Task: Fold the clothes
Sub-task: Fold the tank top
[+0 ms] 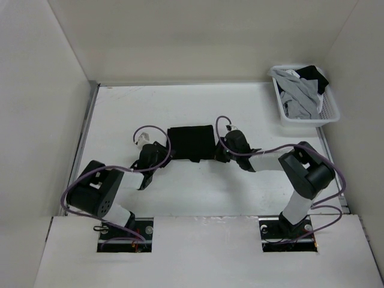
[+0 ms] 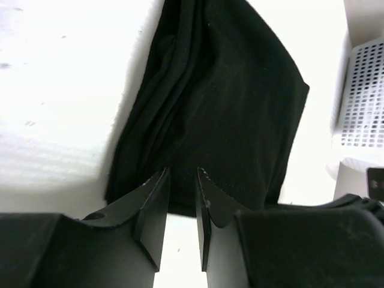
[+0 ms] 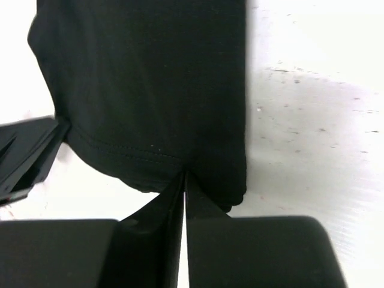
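Note:
The clothes (image 1: 191, 143), a black T-shirt, lie folded into a small rectangle at the table's middle. My left gripper (image 1: 163, 151) sits at the shirt's left edge. In the left wrist view its jaws (image 2: 183, 174) stand a little apart, tips over the stitched hem of the shirt (image 2: 222, 102), bare table showing between the fingers. My right gripper (image 1: 219, 150) is at the shirt's right edge. In the right wrist view it (image 3: 184, 175) is shut, its tips pinching the puckered hem of the black fabric (image 3: 150, 78).
A white mesh basket (image 1: 332, 111) stands at the back right with a light grey garment (image 1: 297, 93) and something black in it; its wall (image 2: 363, 90) shows in the left wrist view. White walls enclose the table on three sides.

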Tool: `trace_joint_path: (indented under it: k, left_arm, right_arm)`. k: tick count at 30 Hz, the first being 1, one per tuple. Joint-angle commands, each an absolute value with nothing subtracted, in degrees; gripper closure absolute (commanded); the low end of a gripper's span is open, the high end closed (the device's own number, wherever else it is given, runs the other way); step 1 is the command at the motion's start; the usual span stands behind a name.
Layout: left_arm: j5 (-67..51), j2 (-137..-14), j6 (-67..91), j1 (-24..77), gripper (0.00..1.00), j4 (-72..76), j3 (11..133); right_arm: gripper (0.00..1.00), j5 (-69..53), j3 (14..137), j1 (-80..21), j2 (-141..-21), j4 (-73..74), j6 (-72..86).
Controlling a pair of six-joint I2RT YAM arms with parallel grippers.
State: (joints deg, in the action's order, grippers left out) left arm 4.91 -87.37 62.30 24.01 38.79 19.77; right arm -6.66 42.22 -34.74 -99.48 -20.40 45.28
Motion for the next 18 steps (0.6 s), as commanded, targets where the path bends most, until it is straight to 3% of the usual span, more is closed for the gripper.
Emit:
trace_joint_path:
  k: [1,7,18]
  left_arm:
    - [4.31,-79.13,61.35,23.07,0.76,39.03,16.88]
    - [7.28,-60.49,57.58,22.19,0.68,23.94,18.54]
    - [13.45,-49.4,48.69,14.56,0.49,1.16,22.5]
  right_arm:
    - [0.9,-6.85,40.96,-33.97,-96.52,-23.47,46.5]
    - [0.68,-7.29,40.43,-34.06,-83.26,-20.31,44.04]
    - [0.54,5.87,30.25,-30.81,-69.09,-25.91,40.17]
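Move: The folded black tank top lies under my fingertips, its middle about 6 cm ahead and 9 cm right of my left hand, and some 5 cm ahead and 9 cm left of my right, barely lower than either. From my right hand, the small tab at the shirt's near edge is about 8 cm left and 1 cm back, and the laundry basket about 25 cm ahead and 36 cm right. I come free of the tank top's near corners with both hands. My right hand rises about 15 cm, opens its shut fingers to nearly half and tips them upward some 20 degrees, easing right late on. My left lifts about 11 cm, then swings left away from the shirt, sinking slightly, its narrow finger gap widening to half. ##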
